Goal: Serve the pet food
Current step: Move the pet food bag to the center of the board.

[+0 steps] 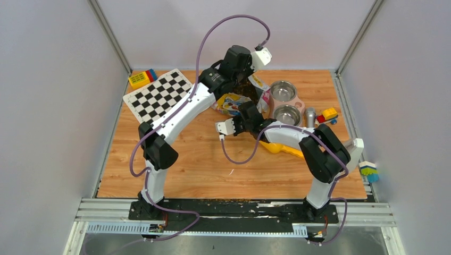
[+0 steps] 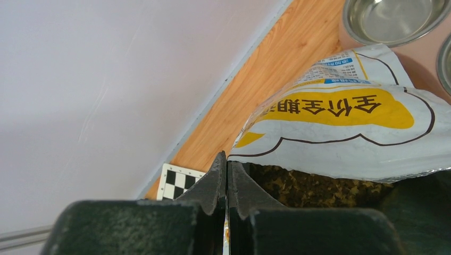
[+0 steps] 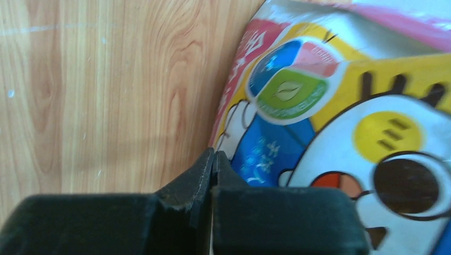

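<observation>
The pet food [image 2: 319, 188] shows as brown kibble inside the open mouth of the cat-print bag [image 2: 340, 122], which is lifted at the back of the table [image 1: 234, 102]. My left gripper [image 2: 227, 159] is shut on the rim of the bag's mouth, with a thin strip of foil between its fingers. My right gripper [image 3: 214, 156] is shut on nothing, by the bag's [image 3: 330, 106] lower side edge. Seen from above, the left gripper [image 1: 243, 81] is at the bag's top and the right gripper [image 1: 251, 114] just below it. Some kibble [image 1: 245, 88] shows at the mouth.
Two steel bowls [image 1: 283, 90] [image 1: 287, 114] in a pink stand sit right of the bag; one bowl [image 2: 393, 18] looks empty. A yellow scoop [image 1: 282, 149] lies under the right arm. A checkerboard [image 1: 159, 95] and toy blocks [image 1: 142, 78] lie at the back left, more toys [image 1: 327, 115] at the right.
</observation>
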Controlling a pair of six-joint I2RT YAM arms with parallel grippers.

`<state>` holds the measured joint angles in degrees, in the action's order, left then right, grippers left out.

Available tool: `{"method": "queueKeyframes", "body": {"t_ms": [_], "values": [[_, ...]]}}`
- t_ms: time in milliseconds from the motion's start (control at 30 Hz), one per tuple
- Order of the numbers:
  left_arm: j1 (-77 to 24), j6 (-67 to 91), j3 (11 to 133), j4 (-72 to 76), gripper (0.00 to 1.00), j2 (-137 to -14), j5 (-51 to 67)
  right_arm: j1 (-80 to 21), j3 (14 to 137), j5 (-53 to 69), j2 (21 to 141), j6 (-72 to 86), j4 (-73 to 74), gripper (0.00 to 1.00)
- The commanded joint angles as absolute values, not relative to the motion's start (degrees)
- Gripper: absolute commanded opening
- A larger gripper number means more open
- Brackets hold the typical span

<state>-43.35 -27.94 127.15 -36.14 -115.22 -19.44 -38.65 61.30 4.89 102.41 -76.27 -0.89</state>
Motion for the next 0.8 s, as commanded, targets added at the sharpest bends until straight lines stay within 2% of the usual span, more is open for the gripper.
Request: {"method": "queueKeyframes", "body": {"t_ms": [0, 367, 567, 767], "values": [[-40.71, -27.67, 133.54, -32.08, 0.0, -113.03, -26.3, -35.29, 60.55, 1.73, 103.45, -80.05, 2.19, 0.0], [-38.6, -26.24, 135.99, -32.72, 0.0, -114.11, -26.78, -30.55, 68.65, -2.14, 112.21, -81.52, 3.41, 0.0], [-38.58, -24.89, 134.88, -33.16, 0.0, -113.54, -22.43, -29.53, 75.46, -2.88, 118.62, -79.37, -1.53, 0.0], [-39.05, -25.03, 133.78, -34.66, 0.0, -113.09, -18.45, -30.76, 74.6, -1.78, 118.68, -79.17, -4.03, 0.0]]}}
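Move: The left hand already pinches the far rim of the open pet food bag; the bag's middle lies about 20 cm below that hand, some 5 cm back and 3 cm to its right. From the low right hand the bag's middle is roughly 7 cm ahead, 1 cm left and 4 cm higher. The double bowl lies 2 cm ahead and 15 cm right of the right hand, the yellow scoop 14 cm back and 13 cm right, both about 7 cm lower. Down and to its right goes the right hand first, about 6 cm each way, fingers shut and tilting more steeply; then, low over the table, it drives some 6 cm farther forward along the near side of the bag, turning about 10 degrees clockwise, its fingers seeming to bear on the bag's lower face. Meanwhile the left hand keeps its pinch on the rim and draws it a few centimetres forward and left. ##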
